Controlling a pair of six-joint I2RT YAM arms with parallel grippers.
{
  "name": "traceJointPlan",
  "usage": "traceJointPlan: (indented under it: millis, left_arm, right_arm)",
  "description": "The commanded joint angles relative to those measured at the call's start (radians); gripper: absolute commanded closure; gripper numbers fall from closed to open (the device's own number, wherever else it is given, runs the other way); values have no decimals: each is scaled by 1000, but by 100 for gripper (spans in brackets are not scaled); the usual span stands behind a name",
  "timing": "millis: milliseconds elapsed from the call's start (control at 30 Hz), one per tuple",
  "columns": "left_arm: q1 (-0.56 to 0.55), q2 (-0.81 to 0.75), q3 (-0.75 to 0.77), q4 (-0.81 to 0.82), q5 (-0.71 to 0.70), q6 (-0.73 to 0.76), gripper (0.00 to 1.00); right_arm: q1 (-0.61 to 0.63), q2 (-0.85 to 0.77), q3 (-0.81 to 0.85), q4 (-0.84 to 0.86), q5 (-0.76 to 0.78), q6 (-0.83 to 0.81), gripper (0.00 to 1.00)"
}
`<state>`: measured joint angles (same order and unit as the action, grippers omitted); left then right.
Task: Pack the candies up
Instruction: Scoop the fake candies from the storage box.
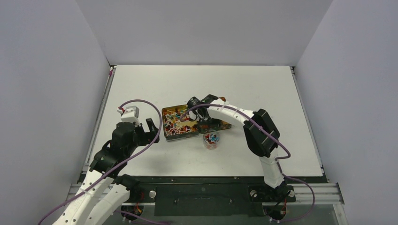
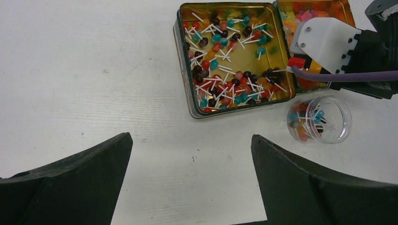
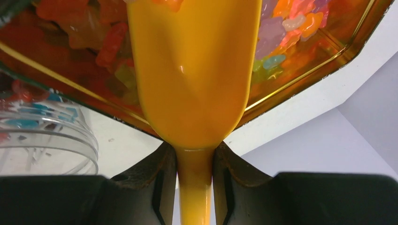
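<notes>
Two open gold tins stand side by side. The left tin (image 2: pixel 182 61) holds candies (image 2: pixel 220 47): small red, teal and dark balls on white sticks. The right tin (image 3: pixel 324 56) holds orange, pink and yellow gummy candies (image 3: pixel 295 23). My right gripper (image 3: pixel 195 151) is shut on the handle of an orange scoop (image 3: pixel 195 70), whose bowl reaches into the right tin. A clear cup (image 2: pixel 319 119) with a few stick candies stands in front of the tins. My left gripper (image 2: pixel 190 154) hangs open over bare table, near the left tin's front left corner, holding nothing.
The right arm (image 1: pixel 258 131) arches over the right tin. The left gripper (image 1: pixel 153 130) sits just left of the left tin (image 1: pixel 165 126). White walls close in the table on three sides.
</notes>
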<state>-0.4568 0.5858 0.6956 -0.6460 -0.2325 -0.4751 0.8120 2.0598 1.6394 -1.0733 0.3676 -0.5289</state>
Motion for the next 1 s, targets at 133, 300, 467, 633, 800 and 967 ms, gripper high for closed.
traceJointPlan:
  millis: [133,300,467,633,800,967]
  left_arm:
    - [-2,-3,1,41,-21,10,4]
    - [-2,-3,1,40,-24,10,4]
    - [-2,-1,1,41,-26,10,4]
    - [-2,1,1,41,-27,10,4]
    - [-2,9,1,42,-25,10,4]
    - [-2,8,0,45,-22,9,4]
  right_arm:
    - [17,59,62,42,-123,40,100]
    - [9,50,65,95,-202,96,100]
    - [-37,33,41,167,-333,175,100]
    - [-74,-20,-53,302,-464,245,100]
    - [-93,-54,-113,393,-516,309,100]
    - [-109,-71,-138,470,-521,356,100]
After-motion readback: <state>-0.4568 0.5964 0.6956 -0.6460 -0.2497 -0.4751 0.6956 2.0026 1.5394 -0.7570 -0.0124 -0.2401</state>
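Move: The fake candies' storage box lies just ahead of the right hand, its middle about 4 cm farther out, 2 cm to the left and some 5 cm below; that hand already holds the orange scoop, its bowl in the box. The lollipop box adjoins it, about 13 cm to the hand's left and 2 cm ahead, and the clear jar stands some 5 cm back and 2 cm left. From the idle left hand, the storage box lies about 13 cm ahead, 20 cm right and 17 cm below. Through the fake candies the scoop's bowl is driven left towards the lollipop box, the right hand travelling about 5 cm left while sinking some 2 cm and edging slightly forward. After the first stretch the wrist rolls some 30 degrees so that its left side and the bowl's tip come up, turning a little clockwise too; the fingers keep their pinch on the scoop's neck. ##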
